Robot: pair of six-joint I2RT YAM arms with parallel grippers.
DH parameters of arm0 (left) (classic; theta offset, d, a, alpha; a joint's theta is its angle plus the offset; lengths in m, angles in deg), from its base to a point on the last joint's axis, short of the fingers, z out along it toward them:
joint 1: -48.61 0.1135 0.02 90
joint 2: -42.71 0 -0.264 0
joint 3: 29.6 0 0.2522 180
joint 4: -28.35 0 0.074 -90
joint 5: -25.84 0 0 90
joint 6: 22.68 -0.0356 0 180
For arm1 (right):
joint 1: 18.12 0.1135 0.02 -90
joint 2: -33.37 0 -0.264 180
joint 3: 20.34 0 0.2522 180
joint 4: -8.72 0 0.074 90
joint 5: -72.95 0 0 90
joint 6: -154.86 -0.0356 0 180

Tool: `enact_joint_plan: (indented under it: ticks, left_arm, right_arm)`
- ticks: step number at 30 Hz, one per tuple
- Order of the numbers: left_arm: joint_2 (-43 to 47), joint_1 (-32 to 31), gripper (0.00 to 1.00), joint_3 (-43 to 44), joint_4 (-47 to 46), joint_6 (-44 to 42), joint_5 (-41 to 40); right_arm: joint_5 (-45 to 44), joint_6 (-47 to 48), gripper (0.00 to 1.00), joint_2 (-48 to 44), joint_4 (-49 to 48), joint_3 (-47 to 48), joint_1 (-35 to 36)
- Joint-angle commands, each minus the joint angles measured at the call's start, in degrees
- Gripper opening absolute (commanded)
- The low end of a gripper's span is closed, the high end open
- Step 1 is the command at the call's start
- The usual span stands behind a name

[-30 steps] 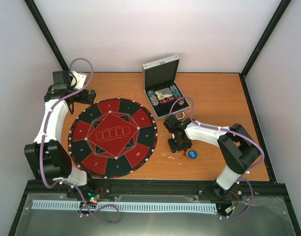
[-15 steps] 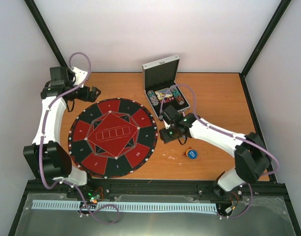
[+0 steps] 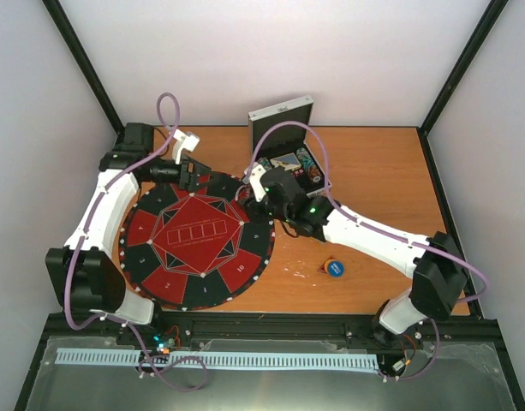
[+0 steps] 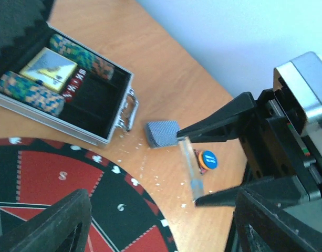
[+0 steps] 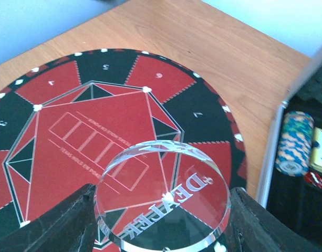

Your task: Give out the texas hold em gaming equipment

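My right gripper (image 5: 163,210) is shut on a clear round disc (image 5: 166,194) engraved DEALER, held steeply tilted above the right part of the red-and-black mat (image 5: 71,121). In the top view that gripper (image 3: 247,190) hangs over the mat's (image 3: 193,235) upper right edge. The left wrist view shows the disc (image 4: 189,168) edge-on between the right fingers. My left gripper (image 3: 196,175) is open and empty over the mat's far edge. A grey-blue deck of cards (image 4: 162,134) and a blue disc (image 4: 208,159) lie on the wood right of the mat. Poker chips (image 4: 29,92) fill part of the open case (image 4: 71,123).
The silver case (image 3: 283,120) stands open at the back centre, lid upright, just behind my right arm. The blue disc (image 3: 334,269) lies near the right arm's forearm, with a red and orange edge under it. Black frame posts rise at the back corners.
The right arm swung from the table near the blue disc up and left over the mat's edge, carrying the clear disc. The left arm moved right from the back-left corner to the mat's far edge.
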Motion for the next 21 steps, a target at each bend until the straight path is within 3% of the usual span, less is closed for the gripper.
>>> enact_joint_plan:
  ticks: [1,4,10,13,21]
  left_arm:
    - [-0.9,-2.2,0.76,-1.8,-2.1,3.0,2.2]
    - [-2.2,-3.8,0.73,-2.5,-1.7,2.7,0.5]
    - [-1.7,-4.6,0.68,-5.3,-3.0,2.6,7.1]
    - [-1.8,-6.1,0.66,-6.3,-3.3,2.6,5.5]
    - [-2.7,-6.3,0.48,-6.5,-5.0,4.9,0.7]
  right_arm:
    - [-0.8,4.4,0.41,1.6,-6.6,2.2,2.8]
    - [-1.4,6.2,0.41,2.2,-6.8,2.7,4.3]
    - [-1.8,6.8,0.40,3.4,-6.6,3.7,4.8]
    - [-1.8,7.5,0.40,4.2,-6.1,4.6,5.2]
    - [-5.4,8.6,0.40,6.0,-4.6,6.3,6.4]
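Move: The clear dealer disc sits in the right fingers, at that hand's point; it lies about 9 cm to the right of the left hand, 3 cm back and some 6 cm below. From the right hand, the left gripper is 9 cm left, 3 cm ahead and 6 cm up. Well below the right hand, the chip case is about 10 cm right and 6 cm ahead; the round mat's middle is 12 cm left and 9 cm back. Still pinching the clear disc by its rim, the right hand carries it about 5 cm left to meet the left gripper. The left hand comes down and right, some 4 cm each way, and slightly back, tipping about 10 degrees, its fingers partly closing as they straddle the disc; whether they touch it can't be seen. ##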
